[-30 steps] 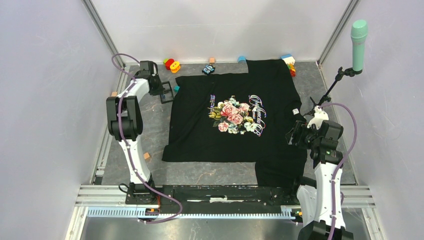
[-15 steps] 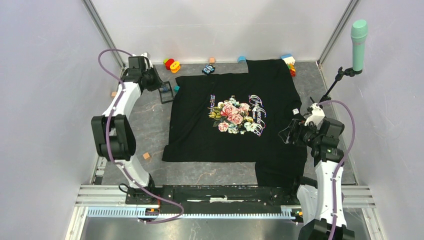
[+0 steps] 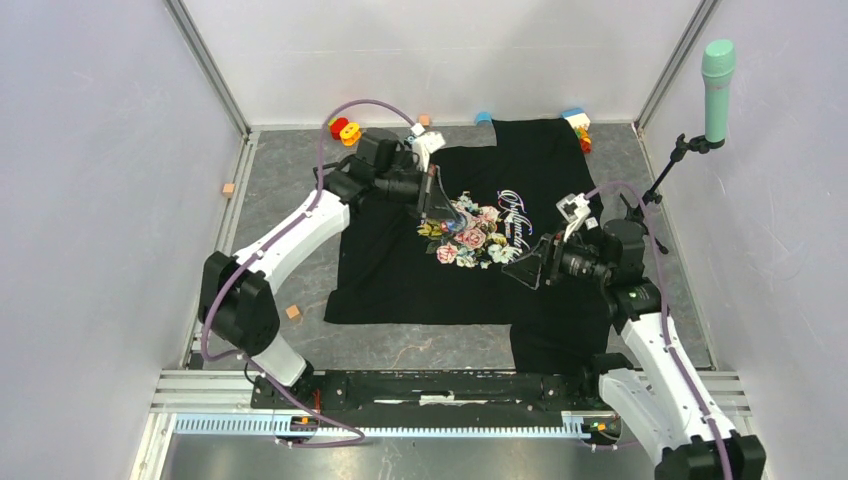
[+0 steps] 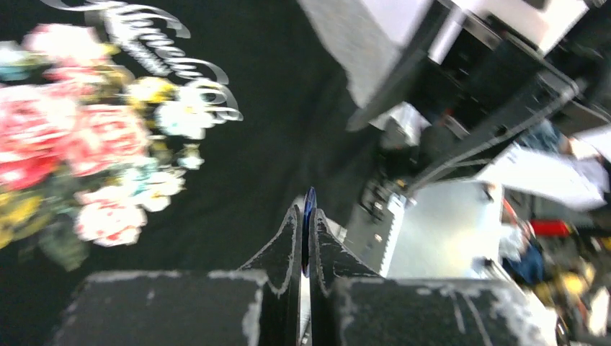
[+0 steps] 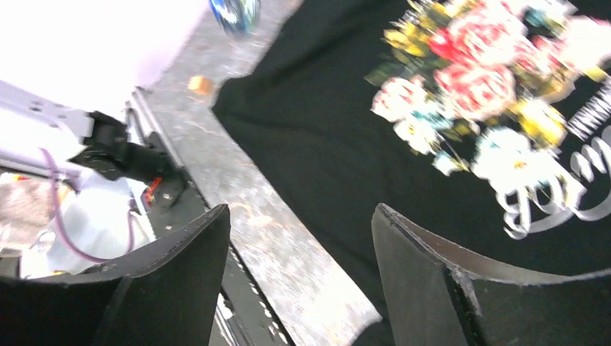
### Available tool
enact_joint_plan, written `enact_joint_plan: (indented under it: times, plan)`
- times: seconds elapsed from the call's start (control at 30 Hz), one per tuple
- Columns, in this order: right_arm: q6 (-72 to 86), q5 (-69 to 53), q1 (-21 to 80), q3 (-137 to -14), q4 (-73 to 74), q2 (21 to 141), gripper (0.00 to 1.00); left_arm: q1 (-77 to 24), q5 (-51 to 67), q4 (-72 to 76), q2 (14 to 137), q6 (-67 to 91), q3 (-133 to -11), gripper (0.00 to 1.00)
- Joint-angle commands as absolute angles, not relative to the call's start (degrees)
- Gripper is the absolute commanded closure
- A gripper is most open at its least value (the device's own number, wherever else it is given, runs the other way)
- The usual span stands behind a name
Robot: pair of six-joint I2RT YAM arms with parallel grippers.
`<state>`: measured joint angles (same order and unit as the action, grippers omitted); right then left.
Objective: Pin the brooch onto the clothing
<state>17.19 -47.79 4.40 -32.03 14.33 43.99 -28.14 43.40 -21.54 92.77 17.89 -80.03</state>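
The clothing [image 3: 400, 270] is a black T-shirt with a rose print, spread flat on the grey table. My left gripper [image 3: 440, 212] hangs over the print's upper left. In the left wrist view this gripper [image 4: 305, 213] is shut on the brooch [image 4: 310, 197], a thin blue disc seen edge-on between the fingertips, above the black cloth [image 4: 274, 108]. My right gripper [image 3: 525, 272] hovers over the shirt's right part, beside the print, pointing left. In the right wrist view it [image 5: 299, 216] stands open and empty above the shirt's chest [image 5: 346, 144].
Small toys lie along the far wall: a red and yellow piece [image 3: 345, 129], an orange cube [image 3: 424, 120] and coloured blocks [image 3: 578, 122]. Another orange cube [image 3: 293, 312] sits off the shirt's lower left corner. A teal microphone on a stand [image 3: 716, 75] rises at the right.
The left arm swung from the far left corner to above the rose print, its gripper shut. The right arm reached left over the shirt with its jaws open.
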Motion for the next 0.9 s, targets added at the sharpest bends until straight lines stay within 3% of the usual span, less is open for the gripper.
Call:
enact_joint_plan:
  times: [0.0, 0.17, 0.57, 0.87]
  plan:
    - [29.9, -48.3, 11.9, -33.1, -4.7, 44.1, 0.25, -31.0, 57.7, -10.0, 87.1, 18.1, -75.8, 0.98]
    - [34.9, -44.9, 17.9, -31.8, -10.8, 45.0, 0.32, -32.5, 60.7, 4.3, 82.4, 27.5, -69.0, 0.98]
    - [44.2, -42.5, 24.7, -30.2, -25.6, 46.9, 0.43, -35.4, 63.2, 2.9, 82.3, 26.6, -69.4, 0.98]
    - [45.3, -41.8, 25.4, -29.5, -28.4, 46.9, 0.58, -35.8, 63.3, 0.4, 82.4, 24.9, -70.2, 0.98]
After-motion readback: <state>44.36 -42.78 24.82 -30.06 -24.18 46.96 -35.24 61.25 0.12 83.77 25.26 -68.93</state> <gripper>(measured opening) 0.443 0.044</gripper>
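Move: The brooch hangs at my left fingertips, about 2 cm to the right of that hand point and 1 cm below. I'm carrying it to my open right gripper, roughly 10 cm back, 18 cm right and 5 cm lower. From my right hand, the brooch is about 10 cm ahead, 16 cm left and 4 cm higher. The flower print on the black shirt is some 16 cm ahead of my right hand, 15 cm left and 15 cm below. My left hand keeps its grip on the brooch and draws it back about 10 cm, rising and easing right, while the fingers swing clockwise and tip up to level; then it nearly stops. My right hand climbs about 10 cm and reaches left as far towards the brooch, levelling its fingers and narrowing them from wide to about half open around the brooch's line, without closing on it. ##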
